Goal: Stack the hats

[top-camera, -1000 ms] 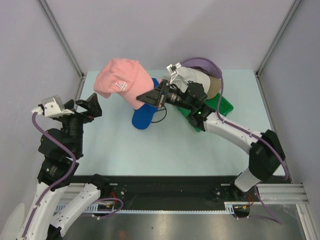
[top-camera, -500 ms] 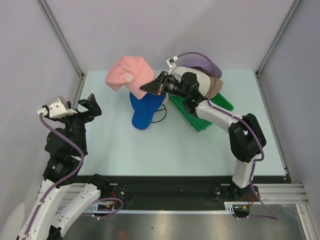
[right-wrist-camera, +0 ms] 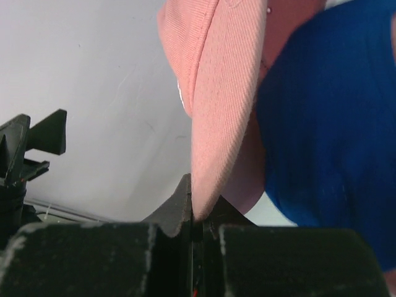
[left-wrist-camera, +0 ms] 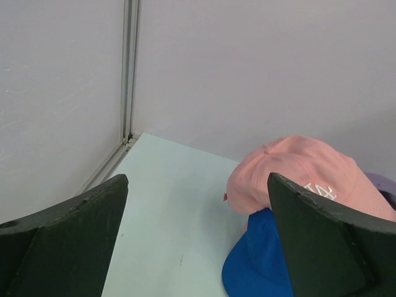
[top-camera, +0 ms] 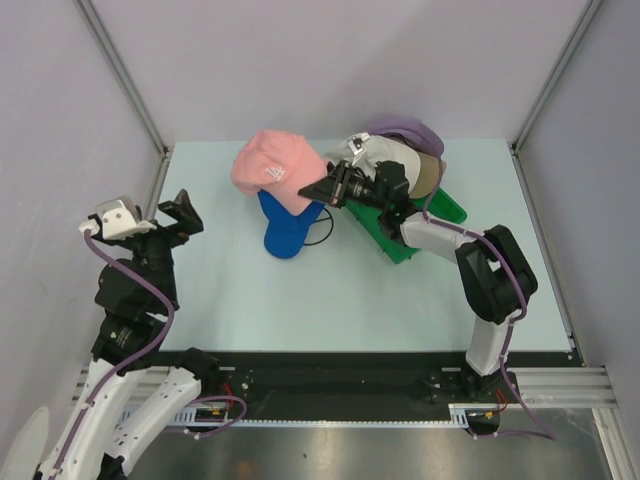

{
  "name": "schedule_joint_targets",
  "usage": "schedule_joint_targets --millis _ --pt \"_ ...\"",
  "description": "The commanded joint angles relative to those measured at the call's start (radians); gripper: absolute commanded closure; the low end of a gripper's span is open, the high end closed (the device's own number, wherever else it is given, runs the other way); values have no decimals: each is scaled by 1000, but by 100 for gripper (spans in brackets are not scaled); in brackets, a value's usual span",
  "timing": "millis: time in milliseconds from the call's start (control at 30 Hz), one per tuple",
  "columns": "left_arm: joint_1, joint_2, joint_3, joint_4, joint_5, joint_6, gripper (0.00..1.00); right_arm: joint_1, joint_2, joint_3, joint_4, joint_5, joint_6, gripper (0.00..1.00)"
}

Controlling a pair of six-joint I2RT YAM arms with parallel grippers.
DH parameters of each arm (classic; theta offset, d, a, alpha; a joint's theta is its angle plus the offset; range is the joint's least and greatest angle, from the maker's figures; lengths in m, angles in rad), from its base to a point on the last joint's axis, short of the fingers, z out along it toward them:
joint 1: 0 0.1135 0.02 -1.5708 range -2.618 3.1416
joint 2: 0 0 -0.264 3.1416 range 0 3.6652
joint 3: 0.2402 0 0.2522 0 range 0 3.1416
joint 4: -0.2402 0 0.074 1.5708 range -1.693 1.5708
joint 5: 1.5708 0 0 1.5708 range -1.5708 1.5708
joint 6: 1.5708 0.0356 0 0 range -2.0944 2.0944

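Observation:
My right gripper [top-camera: 325, 189] is shut on the brim of the pink hat [top-camera: 272, 170], holding it in the air over the royal blue hat [top-camera: 287, 228], which lies on the table. In the right wrist view the pink brim [right-wrist-camera: 219, 105] runs down into the pinched jaws [right-wrist-camera: 199, 207], with blue fabric [right-wrist-camera: 334, 124] to the right. White [top-camera: 375, 152], tan [top-camera: 430, 172] and lavender [top-camera: 405, 131] hats sit piled at the back right. My left gripper [top-camera: 178, 215] stands open at the left, well clear; its wrist view shows the pink hat [left-wrist-camera: 297, 173] above the blue one [left-wrist-camera: 257, 263].
A flat green tray [top-camera: 400, 235] lies under the hat pile and my right arm. A thin black wire frame [top-camera: 322, 232] shows beside the blue hat. Grey walls close the table at left, back and right.
My right gripper has carried the pink hat to the right and down, from the back left to just over the blue hat. The left arm has hardly moved.

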Motion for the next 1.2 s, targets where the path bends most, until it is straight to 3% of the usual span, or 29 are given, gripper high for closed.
schedule_joint_targets --millis 0,267,533,833,1167 --pt "13 3 -11 34 2 23 0 -24 -95 -86 90 -26 26 100" --pt "31 40 -6 29 53 12 0 -60 -168 -203 113 -4 58 100" --pt "39 116 43 -12 157 14 0 -116 -125 -280 226 20 190 100" --pt "39 342 175 -47 364 -72 0 -153 -144 -396 259 86 257 100" --pt "28 619 305 2 440 -158 0 -176 -127 -551 348 178 354 100"
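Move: The right hand already holds the pink cap by its brim. The blue hat on the stack lies about 5 cm ahead of this hand, 4 cm to its left and 13 cm below. The white hat is some 20 cm ahead and 17 cm to the right, and the green tray about 13 cm ahead and 24 cm to the right, both lower still. From the empty left hand the blue hat is roughly 19 cm ahead, 17 cm right and 27 cm below. Still pinching the brim, the right hand brings the pink cap onto the blue hat's stack, going about 10 cm to its right and sinking some 7 cm while it rolls about 20 degrees. The left hand, wide open, swings in towards the stack, about 12 cm forward and as far to the right while sinking 5 cm, tipping down and turning clockwise some 20 degrees. ##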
